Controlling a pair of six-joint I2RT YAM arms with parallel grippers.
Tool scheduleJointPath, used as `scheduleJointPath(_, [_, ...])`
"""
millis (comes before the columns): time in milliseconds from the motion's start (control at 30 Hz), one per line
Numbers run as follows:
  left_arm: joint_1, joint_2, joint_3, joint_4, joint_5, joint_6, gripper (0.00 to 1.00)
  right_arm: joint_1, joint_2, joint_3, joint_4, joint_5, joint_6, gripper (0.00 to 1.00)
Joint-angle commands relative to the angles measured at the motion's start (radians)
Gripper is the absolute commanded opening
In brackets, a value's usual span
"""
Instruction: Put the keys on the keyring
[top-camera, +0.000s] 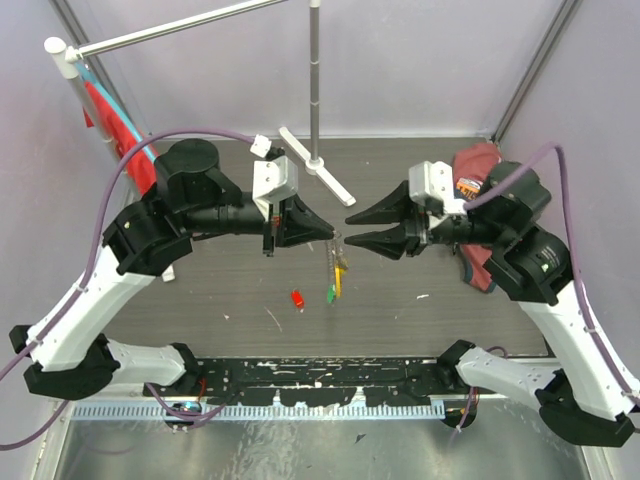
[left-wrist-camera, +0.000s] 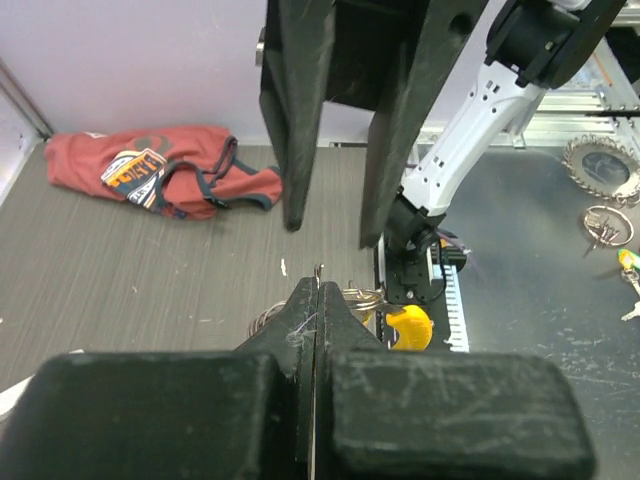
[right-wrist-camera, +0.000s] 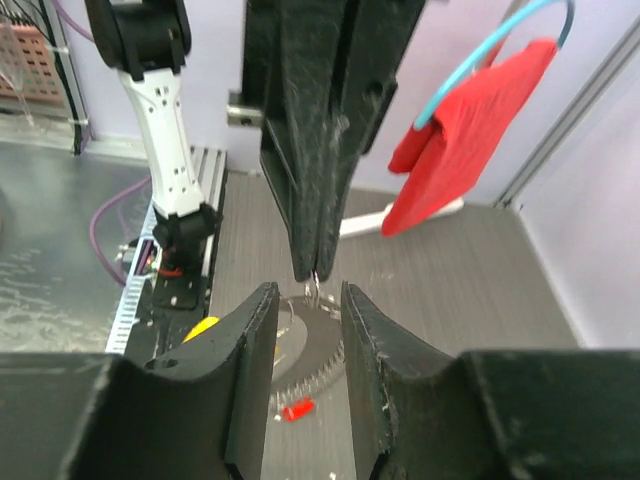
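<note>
My left gripper (top-camera: 331, 233) is shut on the keyring (top-camera: 335, 262), which hangs from its tips above the table. The yellow tag (top-camera: 338, 281) and green tag (top-camera: 330, 295) dangle at the bottom of the chain. My right gripper (top-camera: 351, 229) faces the left one tip to tip, open, just right of the chain and holding nothing. A red key (top-camera: 297, 298) lies on the table left of the tags. In the left wrist view the shut gripper (left-wrist-camera: 316, 290) pinches a thin wire, with the yellow tag (left-wrist-camera: 412, 328) beyond. In the right wrist view the open gripper (right-wrist-camera: 308, 300) frames the keyring (right-wrist-camera: 316, 285), the red key (right-wrist-camera: 297, 409) below.
A red garment (top-camera: 478, 165) lies at the back right. A white stand base (top-camera: 318, 165) sits at the back centre, and a red cloth (top-camera: 120, 130) hangs on the left rail. Spare metal rings (left-wrist-camera: 600, 170) lie on the grey surface beyond the black rail (top-camera: 320, 375).
</note>
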Motion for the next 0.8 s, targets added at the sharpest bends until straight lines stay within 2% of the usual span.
scheduleJointPath(0, [-0.001,0.021,0.085,-0.158,-0.027,0.075,0.00,0.005,0.040,0.038,-0.163,0.061,-0.057,0.37])
scheduleJointPath(333, [-0.002,0.073,0.121,-0.185,-0.029,0.086,0.00,0.005,0.071,0.034,-0.147,0.009,-0.041,0.37])
scheduleJointPath(500, [-0.001,0.076,0.124,-0.210,-0.026,0.085,0.00,0.005,0.082,0.031,-0.153,-0.015,-0.038,0.29])
scheduleJointPath(767, [-0.001,0.077,0.126,-0.211,-0.029,0.089,0.00,0.005,0.097,0.044,-0.238,-0.002,-0.095,0.33])
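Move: The left gripper holds the keyring by its thin metal end, which pokes about 1 cm to the right out of its shut tips. That end lies about 3 cm to the left of the open right gripper's hand point, some 2 cm below it and 1 cm farther ahead. The loop hangs from the left tips, its yellow tag roughly 11 cm below them and 1 cm back, its green tag about 15 cm below and 1 cm back. The right hand, jaws staying parted, sinks about 5 cm, easing a little forward and left, to bring its fingertips around the metal end that sticks out of the left tips, its fingers tipping down and the hand rolling, some 10 degrees each. The left hand keeps its shut hold on the keyring and sinks along with it by about 3.5 cm, edging forward 1 cm and tipping its fingers down some 10 degrees. ##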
